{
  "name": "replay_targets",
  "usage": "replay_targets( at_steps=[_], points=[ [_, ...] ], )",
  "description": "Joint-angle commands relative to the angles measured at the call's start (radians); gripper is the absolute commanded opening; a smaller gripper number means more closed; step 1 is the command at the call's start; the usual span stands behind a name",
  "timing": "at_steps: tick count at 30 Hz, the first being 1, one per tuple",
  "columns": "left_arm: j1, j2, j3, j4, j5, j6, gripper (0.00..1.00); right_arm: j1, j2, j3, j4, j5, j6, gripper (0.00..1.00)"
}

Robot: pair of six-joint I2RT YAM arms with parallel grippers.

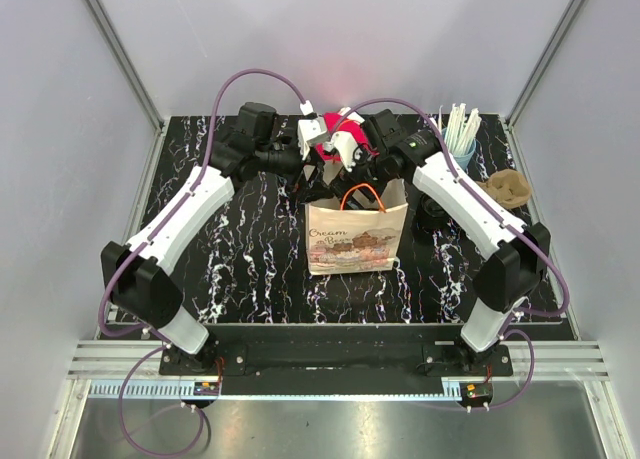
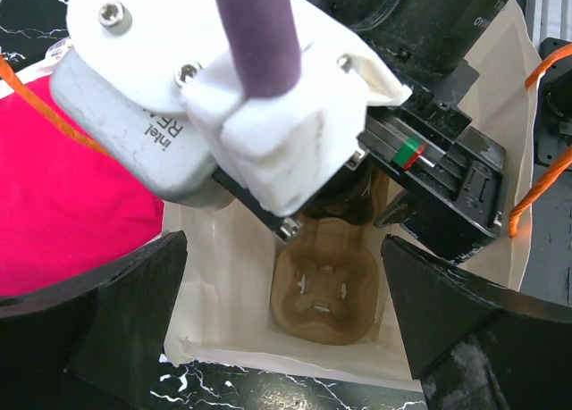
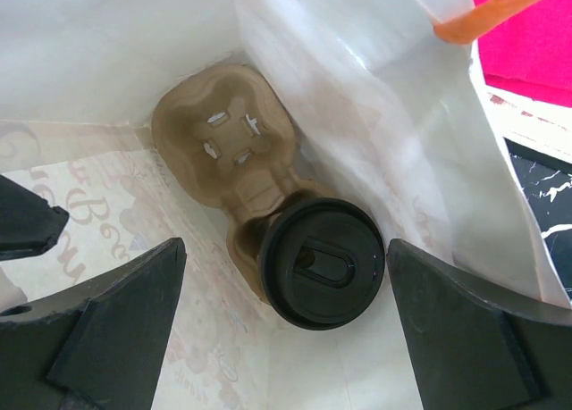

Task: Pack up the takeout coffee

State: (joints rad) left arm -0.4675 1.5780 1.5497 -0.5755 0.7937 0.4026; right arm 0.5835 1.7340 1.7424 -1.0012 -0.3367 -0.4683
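A paper bag [image 1: 355,241] with orange handles stands open in the middle of the table. At its bottom lies a brown pulp cup carrier [image 3: 223,133]. A coffee cup with a black lid [image 3: 322,263] sits in one slot of the carrier, and the other slot [image 2: 326,289] is bare. My right gripper [image 3: 286,330] hangs open over the bag's mouth, its fingers on either side of the lid and well above it. Just over the bag's rim, my left gripper [image 2: 284,321] is open and holds nothing. The right wrist's white camera [image 2: 223,97] hides the cup in the left wrist view.
A pink cloth [image 2: 63,196] lies behind the bag. A blue cup of white straws [image 1: 460,134] stands at the back right, with a brown pulp piece [image 1: 508,189] near the right edge. Both arms crowd together above the bag.
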Motion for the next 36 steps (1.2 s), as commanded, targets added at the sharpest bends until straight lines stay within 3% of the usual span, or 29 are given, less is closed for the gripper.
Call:
replay_targets(
  at_steps=[1, 17, 28, 31, 36],
  points=[
    [0.003, -0.058, 0.033, 0.029, 0.009, 0.015, 0.99, 0.016, -0.070, 0.028, -0.008, -0.022, -0.012, 1.00],
    [0.003, -0.114, -0.007, 0.025, 0.012, 0.036, 0.99, 0.035, -0.168, 0.098, -0.013, -0.047, -0.001, 1.00],
    [0.015, -0.171, 0.078, 0.000, -0.074, 0.031, 0.99, 0.036, -0.333, 0.170, -0.019, -0.074, -0.018, 1.00],
    [0.021, -0.196, 0.092, -0.003, -0.135, 0.024, 0.99, 0.036, -0.382, 0.158, -0.014, -0.044, -0.032, 1.00],
    [0.043, -0.243, 0.082, -0.015, -0.267, 0.022, 0.99, 0.035, -0.459, 0.095, 0.054, 0.151, -0.033, 1.00]
  ],
)
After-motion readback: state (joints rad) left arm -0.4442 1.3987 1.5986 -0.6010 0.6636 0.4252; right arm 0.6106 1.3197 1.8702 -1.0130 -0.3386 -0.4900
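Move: The right hand is open inside the mouth of the bag. The black lidded cup in the carrier has its middle about 12 cm below that hand, some 2 cm back and 1 cm to its right. A second black cup stands outside the bag, roughly 15 cm to the right, 1 cm ahead and 14 cm below; the red napkins lie about 18 cm ahead, 4 cm left and 20 cm down. From the left hand, at the bag's left rim, the bagged cup is about 9 cm right, 2 cm back and 19 cm below. The right hand, fingers still wide open and empty, draws up out of the bag, slowly at first and then fast, some 20 cm in all, swinging back about 7 cm and late on a little to the right while its fingers tip up and outward by about 30 degrees. The left hand, also staying wide open, eases up alongside by about 8 cm, mostly near the end, and veers left away from the bag's left rim as its wrist turns slightly. ##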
